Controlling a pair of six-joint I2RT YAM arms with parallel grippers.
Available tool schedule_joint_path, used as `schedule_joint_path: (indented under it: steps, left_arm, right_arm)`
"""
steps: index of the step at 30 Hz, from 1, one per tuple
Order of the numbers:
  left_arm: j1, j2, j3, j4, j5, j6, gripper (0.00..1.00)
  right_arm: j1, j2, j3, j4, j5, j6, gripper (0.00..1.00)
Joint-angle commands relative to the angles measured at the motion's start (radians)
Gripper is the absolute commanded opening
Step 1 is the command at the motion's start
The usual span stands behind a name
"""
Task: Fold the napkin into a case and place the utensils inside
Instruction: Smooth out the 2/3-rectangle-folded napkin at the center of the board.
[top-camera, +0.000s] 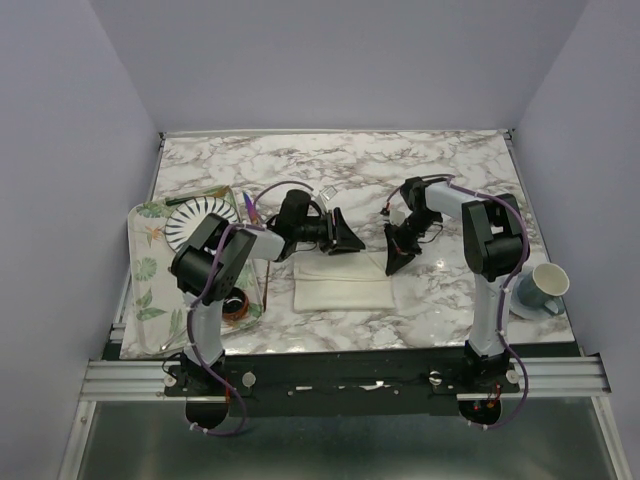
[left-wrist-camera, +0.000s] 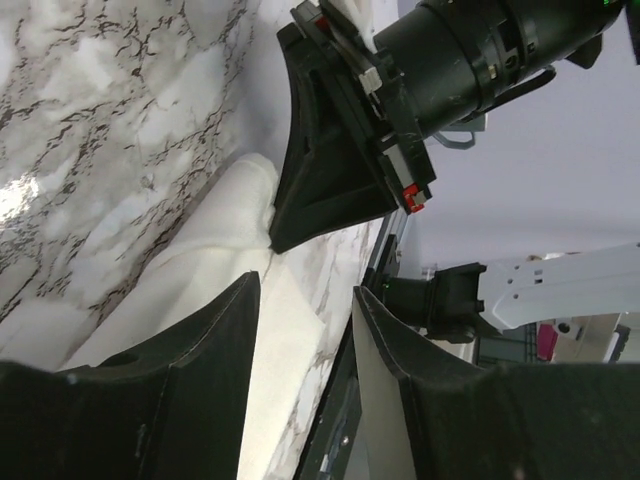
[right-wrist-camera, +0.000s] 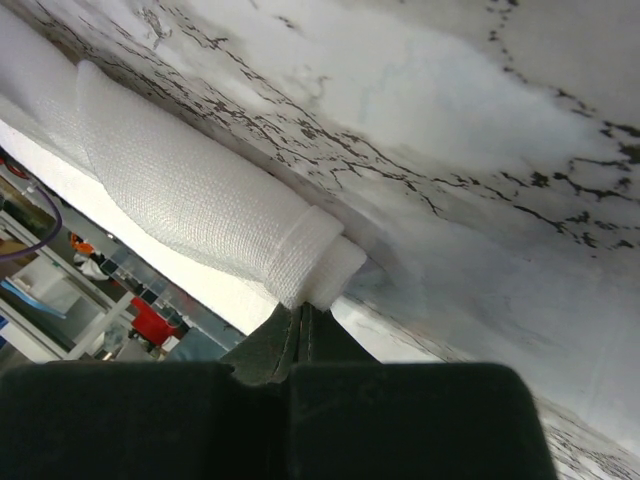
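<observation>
The cream napkin (top-camera: 340, 288) lies folded into a flat rectangle near the table's front middle. My left gripper (top-camera: 345, 243) hangs over its far edge, open, with nothing between its fingers (left-wrist-camera: 225, 330); below them the napkin (left-wrist-camera: 215, 240) shows. My right gripper (top-camera: 392, 266) is shut, its tips (right-wrist-camera: 306, 308) against the rolled right-hand corner of the napkin (right-wrist-camera: 190, 190). In the left wrist view the right gripper (left-wrist-camera: 272, 243) touches that corner. A slim purple-blue utensil (top-camera: 247, 207) lies by the plate at the left.
A white plate with black stripes (top-camera: 195, 222) sits on a leaf-patterned tray (top-camera: 145, 270) at the left. A pale blue mug (top-camera: 541, 286) stands at the right edge. A dark round object (top-camera: 236, 304) lies beside the left arm's base.
</observation>
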Motion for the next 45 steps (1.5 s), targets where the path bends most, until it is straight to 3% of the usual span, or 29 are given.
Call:
schedule_joint_path:
  steps: [1, 6, 10, 17, 21, 33, 40, 45]
  left_arm:
    - [-0.021, 0.008, 0.02, 0.126, 0.02, -0.076, 0.46]
    - [-0.047, 0.048, 0.055, 0.068, -0.044, -0.075, 0.29]
    - [-0.073, 0.085, 0.086, 0.066, -0.066, -0.086, 0.22]
    - [-0.101, 0.149, 0.132, 0.0, -0.129, -0.052, 0.2]
    - [-0.098, 0.21, 0.143, -0.115, -0.155, 0.009, 0.18]
    - [-0.073, 0.272, 0.161, -0.207, -0.153, 0.123, 0.15]
    - [-0.075, 0.272, 0.175, -0.221, -0.146, 0.141, 0.15]
    - [-0.073, 0.278, 0.176, -0.23, -0.144, 0.15, 0.15]
  right_arm:
    - [-0.002, 0.04, -0.019, 0.081, 0.075, -0.004, 0.01]
    - [-0.003, 0.032, -0.036, 0.093, 0.071, 0.004, 0.01]
    - [-0.003, 0.024, -0.045, 0.098, 0.076, 0.004, 0.01]
    - [-0.003, 0.02, -0.054, 0.101, 0.068, 0.004, 0.01]
    - [-0.003, 0.009, -0.054, 0.095, 0.064, 0.001, 0.03]
    - [-0.057, -0.169, 0.029, -0.036, -0.129, -0.143, 0.34]
    - [-0.057, -0.163, -0.003, 0.105, -0.371, -0.021, 0.33]
    - [-0.044, -0.1, -0.029, 0.156, -0.398, 0.022, 0.28]
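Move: The left hand hangs half open over the napkin. The far edge near its right corner lies about 5 cm to this hand's right, level with it fore and aft, some 7 cm below. The napkin's middle is roughly 5 cm back and 4 cm left, the right fingertips about 8 cm right and 3 cm back, and the fork some 23 cm left and 2 cm back. That edge spot lies some 2 cm ahead and 3 cm left of the right fingertips; the napkin's middle is 12 cm left and 3 cm back of them. The left hand lifts slightly as it goes about 4 cm to its right while its fingers draw nearly shut, then sinks onto the napkin's far edge near the right corner and keeps its fingertips pressed there. The right hand keeps its shut fingertips on the corner until the left is down, then comes free, rising some 8 cm with a lesser drift forward and finally left, rolling about 20 degrees as its fingers part to roughly a third. ##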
